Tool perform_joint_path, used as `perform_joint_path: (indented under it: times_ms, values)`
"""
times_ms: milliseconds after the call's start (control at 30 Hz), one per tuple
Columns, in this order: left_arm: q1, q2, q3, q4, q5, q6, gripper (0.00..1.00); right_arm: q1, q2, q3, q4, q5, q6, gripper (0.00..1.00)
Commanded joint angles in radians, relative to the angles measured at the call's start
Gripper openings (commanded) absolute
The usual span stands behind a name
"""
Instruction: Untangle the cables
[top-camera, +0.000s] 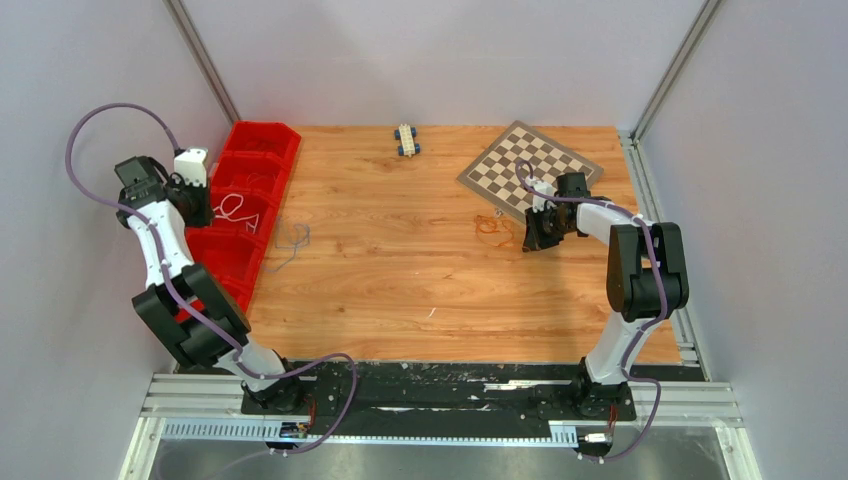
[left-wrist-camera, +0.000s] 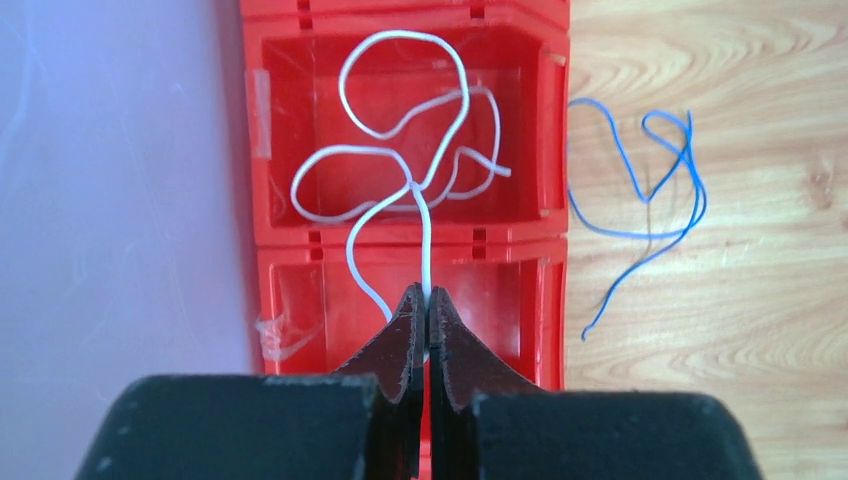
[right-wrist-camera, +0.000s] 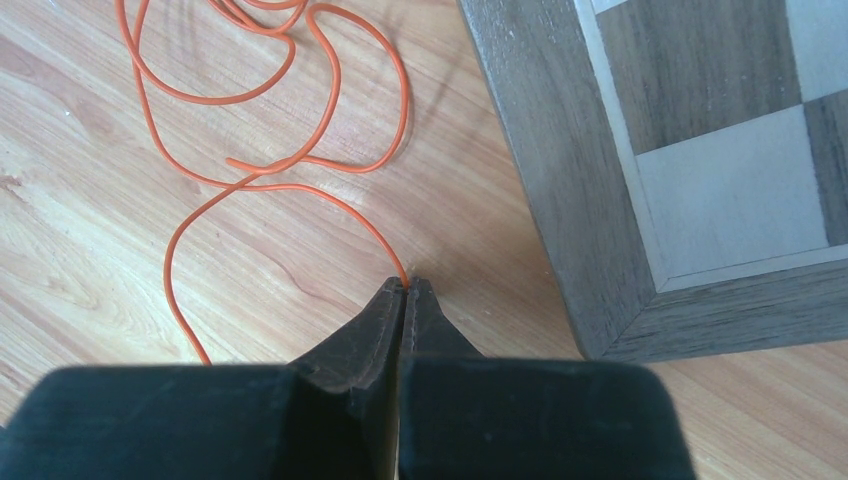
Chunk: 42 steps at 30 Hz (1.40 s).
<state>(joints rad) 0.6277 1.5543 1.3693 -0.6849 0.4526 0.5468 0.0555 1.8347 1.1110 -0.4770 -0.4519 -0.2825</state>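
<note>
A thin white cable (left-wrist-camera: 425, 240) lies in loops inside a red bin (left-wrist-camera: 555, 130), and one strand runs up into my left gripper (left-wrist-camera: 427, 292), which is shut on it. In the top view that gripper (top-camera: 200, 205) hangs over the red bins (top-camera: 262, 140) with the white cable (top-camera: 233, 210) beside it. A blue-grey cable (left-wrist-camera: 640, 237) lies loose on the wood just right of the bins (top-camera: 293, 240). My right gripper (right-wrist-camera: 406, 283) is shut on an orange cable (right-wrist-camera: 300, 187), which coils on the table by the chessboard (right-wrist-camera: 700, 150). From above, the right gripper (top-camera: 532, 238) is beside the orange coil (top-camera: 489, 226).
A row of red bins lines the left edge of the wooden table. The chessboard (top-camera: 530, 165) lies at the back right, its corner close to my right gripper. A small blue and white toy (top-camera: 406, 139) stands at the back middle.
</note>
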Motion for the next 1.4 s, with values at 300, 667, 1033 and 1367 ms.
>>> perform_joint_path:
  times_ms: [300, 667, 1033, 1367]
  values:
    - [-0.015, 0.158, 0.183, -0.099, -0.042, -0.028, 0.0, 0.012, 0.05, -0.023, -0.049, -0.011, 0.0, 0.0]
    - [-0.082, 0.309, 0.227, 0.068, 0.021, -0.165, 0.0, 0.013, 0.035, -0.029, -0.054, 0.01, 0.017, 0.0]
    - [-0.085, 0.209, 0.149, -0.009, 0.179, -0.03, 0.7, 0.014, 0.011, -0.043, -0.062, 0.016, 0.025, 0.0]
    - [-0.19, 0.047, -0.034, -0.074, 0.172, 0.099, 0.84, 0.015, 0.029, -0.03, -0.057, -0.007, 0.013, 0.0]
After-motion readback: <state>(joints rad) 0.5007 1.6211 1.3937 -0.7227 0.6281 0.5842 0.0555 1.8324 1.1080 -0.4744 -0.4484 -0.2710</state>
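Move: The left hand, some 18 cm above the table, still pinches the white cable, most of whose loops lie in a red bin compartment about 9 cm ahead, straight in line and 16 cm below. An empty compartment lies right under the hand; the blue cable is on the table about 13 cm to the hand's right and 3 cm ahead. From the right hand, the white cable's compartment is about 60 cm left and 10 cm ahead. Forward and down over the white cable's compartment goes the left hand, after a short dip back, about 8 cm forward in all, with the cable's end still pinched. There the fingers open wide and let go of it, then the hand swings right some 7 cm, up and back, turning clockwise about 15 degrees. The right hand stays put, its fingers shut on the orange cable. ##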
